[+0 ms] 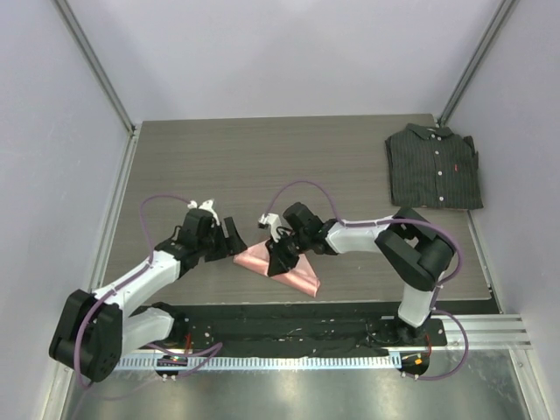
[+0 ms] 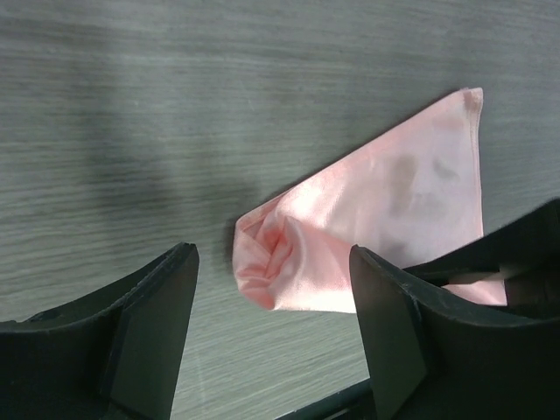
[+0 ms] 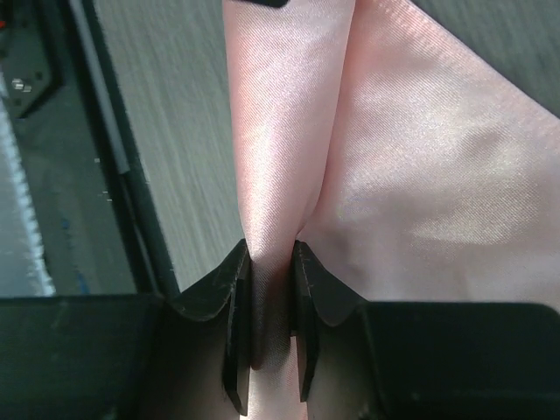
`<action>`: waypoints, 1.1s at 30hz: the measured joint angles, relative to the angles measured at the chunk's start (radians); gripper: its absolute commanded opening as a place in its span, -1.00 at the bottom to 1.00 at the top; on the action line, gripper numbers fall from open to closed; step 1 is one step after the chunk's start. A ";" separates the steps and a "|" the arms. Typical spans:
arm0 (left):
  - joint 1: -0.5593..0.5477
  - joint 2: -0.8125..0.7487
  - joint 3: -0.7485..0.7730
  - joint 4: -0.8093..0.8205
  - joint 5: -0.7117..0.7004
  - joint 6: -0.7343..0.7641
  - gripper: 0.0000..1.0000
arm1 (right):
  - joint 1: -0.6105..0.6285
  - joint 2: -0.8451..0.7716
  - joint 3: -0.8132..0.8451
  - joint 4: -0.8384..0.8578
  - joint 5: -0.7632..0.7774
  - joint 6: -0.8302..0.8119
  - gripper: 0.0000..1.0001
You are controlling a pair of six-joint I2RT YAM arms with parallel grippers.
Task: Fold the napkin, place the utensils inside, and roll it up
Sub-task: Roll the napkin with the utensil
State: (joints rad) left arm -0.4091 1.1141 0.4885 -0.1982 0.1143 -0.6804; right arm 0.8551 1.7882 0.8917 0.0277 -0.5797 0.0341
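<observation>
The salmon-pink napkin [image 1: 302, 276] lies folded into a narrow wedge near the table's front edge, between my two grippers. Its left end [image 2: 267, 254] is curled into a loose roll, and the flat part [image 2: 411, 184] fans out behind it. My left gripper [image 1: 234, 238] hovers at that rolled end with its jaws open wide and nothing between them [image 2: 273, 262]. My right gripper [image 1: 282, 258] is shut on a rolled ridge of the napkin [image 3: 289, 131], pinched between both fingertips [image 3: 272, 254]. The utensils are hidden from every view.
A dark pinstriped folded shirt [image 1: 435, 166] lies at the back right of the wood-grain table [image 1: 262, 166]. A black strip [image 1: 289, 319] and the arm bases run along the near edge, close in front of the napkin. Grey walls close in the left, back and right.
</observation>
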 measured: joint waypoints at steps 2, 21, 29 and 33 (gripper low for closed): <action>0.000 -0.021 -0.031 0.016 0.019 0.000 0.43 | -0.016 0.029 0.000 0.029 -0.082 0.029 -0.56; 0.000 0.023 -0.107 0.185 0.140 -0.001 -0.31 | -0.120 0.195 -0.002 0.223 -0.430 0.216 -0.50; 0.000 0.100 -0.114 0.230 0.144 -0.016 -1.00 | -0.120 0.147 0.011 0.141 -0.391 0.186 0.12; 0.000 0.113 -0.108 0.230 0.143 -0.017 -1.00 | -0.117 0.064 0.024 0.034 -0.254 0.130 0.27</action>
State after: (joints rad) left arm -0.4091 1.2266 0.3801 0.0319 0.2573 -0.6971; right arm 0.7376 1.8523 0.9157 0.0616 -0.8333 0.1646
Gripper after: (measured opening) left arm 0.021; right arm 0.586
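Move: The napkin's rolled left end, bunched and loose, lies about 2 cm back, 2 cm to the right and 4 cm below the open left hand. The stretch already pinched in the right fingers is some 10 cm to the right of the left hand and 4 cm nearer the base. From the right hand, the roll's right end is about 9 cm right and 6 cm back, the napkin's flat part roughly 4 cm ahead and 4 cm right. The near-side roll of the napkin is twisted on in the right fingers, top going forward, by some 20 degrees while that hand eases back about 1.5 cm. Meanwhile the left hand shifts back and right, then sinks about 3 cm in all and shuts its fingers on the roll's left end. Only then do the right fingers open, still astride the roll, and that hand lifts slightly and moves forward. ##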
